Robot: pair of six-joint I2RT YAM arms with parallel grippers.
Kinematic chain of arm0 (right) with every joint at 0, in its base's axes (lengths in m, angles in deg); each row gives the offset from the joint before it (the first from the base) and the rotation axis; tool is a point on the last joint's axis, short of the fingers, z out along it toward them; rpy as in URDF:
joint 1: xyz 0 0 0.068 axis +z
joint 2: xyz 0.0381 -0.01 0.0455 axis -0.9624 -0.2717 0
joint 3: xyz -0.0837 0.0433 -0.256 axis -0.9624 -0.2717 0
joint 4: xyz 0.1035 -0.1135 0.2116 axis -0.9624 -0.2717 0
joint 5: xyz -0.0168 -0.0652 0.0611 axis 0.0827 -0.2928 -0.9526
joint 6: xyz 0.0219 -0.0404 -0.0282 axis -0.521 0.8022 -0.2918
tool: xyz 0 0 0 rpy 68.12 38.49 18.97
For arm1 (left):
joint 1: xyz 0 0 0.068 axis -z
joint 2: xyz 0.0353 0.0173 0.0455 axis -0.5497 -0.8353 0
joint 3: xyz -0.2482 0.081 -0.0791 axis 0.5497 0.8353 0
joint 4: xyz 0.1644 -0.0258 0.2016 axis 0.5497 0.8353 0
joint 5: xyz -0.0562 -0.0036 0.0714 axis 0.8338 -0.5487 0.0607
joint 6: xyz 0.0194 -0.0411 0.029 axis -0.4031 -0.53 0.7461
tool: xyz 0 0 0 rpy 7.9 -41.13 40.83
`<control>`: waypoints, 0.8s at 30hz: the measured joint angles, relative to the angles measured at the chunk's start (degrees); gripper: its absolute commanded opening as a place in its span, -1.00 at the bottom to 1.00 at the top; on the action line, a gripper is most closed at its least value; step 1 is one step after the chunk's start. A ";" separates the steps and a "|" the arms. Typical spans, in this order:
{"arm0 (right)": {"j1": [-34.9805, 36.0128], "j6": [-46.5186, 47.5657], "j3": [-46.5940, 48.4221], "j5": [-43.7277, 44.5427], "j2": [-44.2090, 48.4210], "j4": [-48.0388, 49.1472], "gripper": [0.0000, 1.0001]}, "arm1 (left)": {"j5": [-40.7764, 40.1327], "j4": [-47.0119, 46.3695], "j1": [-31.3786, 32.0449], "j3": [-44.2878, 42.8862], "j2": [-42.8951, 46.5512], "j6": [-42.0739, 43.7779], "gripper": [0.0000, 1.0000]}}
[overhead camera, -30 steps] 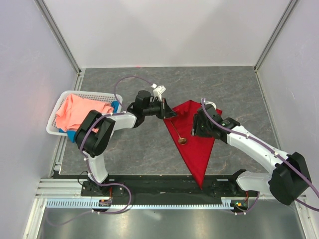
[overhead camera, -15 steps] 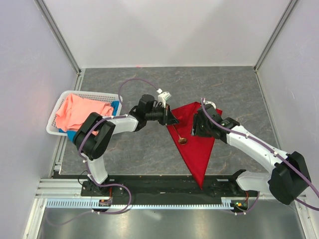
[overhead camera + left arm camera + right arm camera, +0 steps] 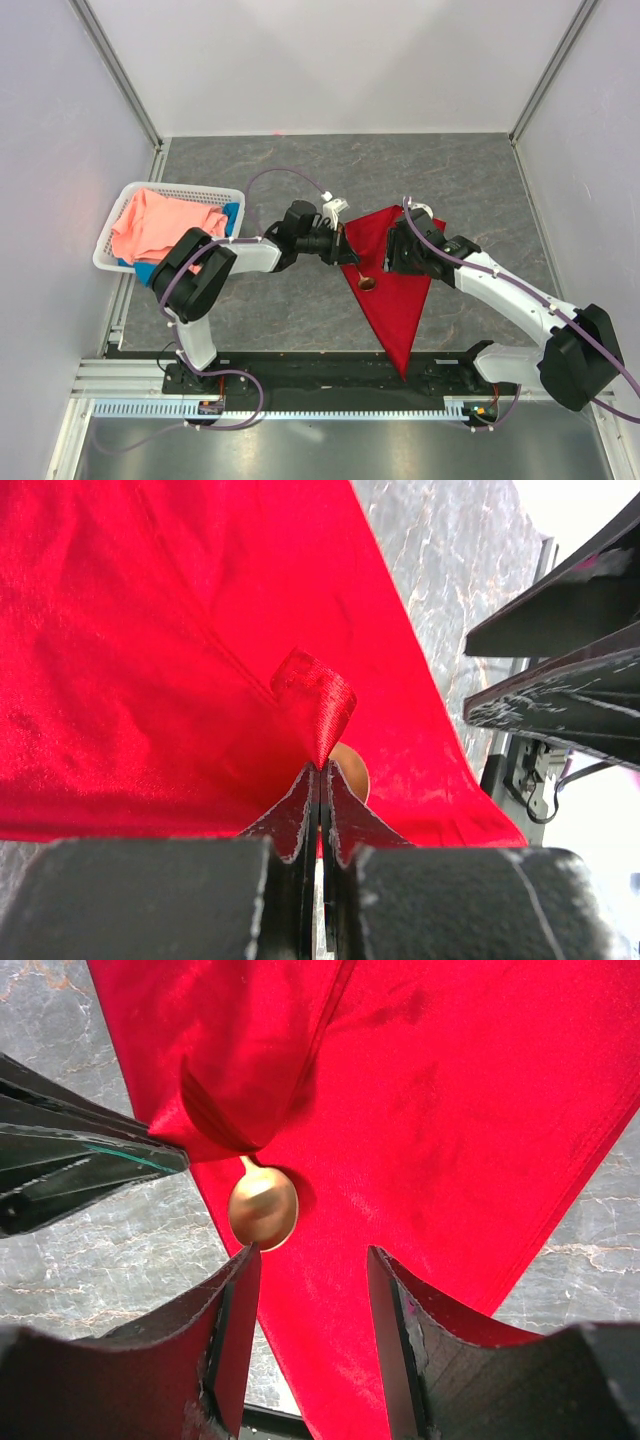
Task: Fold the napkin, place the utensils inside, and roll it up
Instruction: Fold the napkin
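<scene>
The deep red napkin [image 3: 402, 300] lies folded into a triangle on the grey table, its point toward the near edge. My left gripper [image 3: 347, 252] is shut on the napkin's left corner [image 3: 318, 695], lifting a small fold of it over the spoon's handle. Only the copper spoon's oval bowl [image 3: 367, 284] and a short stretch of its handle show; in the left wrist view the bowl [image 3: 352, 770] peeks out behind my fingertips. My right gripper [image 3: 312, 1260] hovers open just above the napkin [image 3: 450, 1110], with the spoon bowl [image 3: 263, 1208] by its left finger and nothing between its fingers.
A white basket [image 3: 180, 187] at the left holds a salmon-pink cloth [image 3: 160, 225] and a blue cloth [image 3: 232, 212]. The two arms' grippers are close together over the napkin. A black rail [image 3: 300, 365] runs along the near edge.
My left gripper has moved toward me with the napkin's corner, drawing the cloth over the spoon's handle. The right arm has stayed put.
</scene>
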State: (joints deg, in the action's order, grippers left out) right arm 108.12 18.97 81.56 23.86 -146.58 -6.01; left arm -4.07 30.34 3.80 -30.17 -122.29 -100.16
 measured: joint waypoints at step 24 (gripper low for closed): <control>-3.76 -0.55 -2.91 -0.39 0.59 0.72 0.15 | 2.05 6.27 1.25 0.04 -1.44 0.85 0.31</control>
State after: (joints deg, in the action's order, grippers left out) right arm 104.36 18.42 78.65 23.47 -145.99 -5.29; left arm -2.02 36.61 5.04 -30.13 -123.73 -99.31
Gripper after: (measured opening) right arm 0.570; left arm 0.638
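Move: Just under the left hand's shut fingers, which already hold the napkin corner, lies the spoon's bowl, about 3 cm back, 2 cm to the right and 5 cm below. The napkin's near tip is some 24 cm back and 10 cm to the right, its far corner about 14 cm ahead and 8 cm to the right. From the open right hand the bowl lies level, about 5 cm to the left and 8 cm below. Lowering the pinched napkin corner about 3 cm onto the spoon's bowl while drawing back some 2.5 cm, the left hand opens its fingers wide on the way down and lets go of the corner, tilting slightly and starting to rise at the end. The empty, open right hand dips a little, then slides about 2 cm right, away from the spoon. ##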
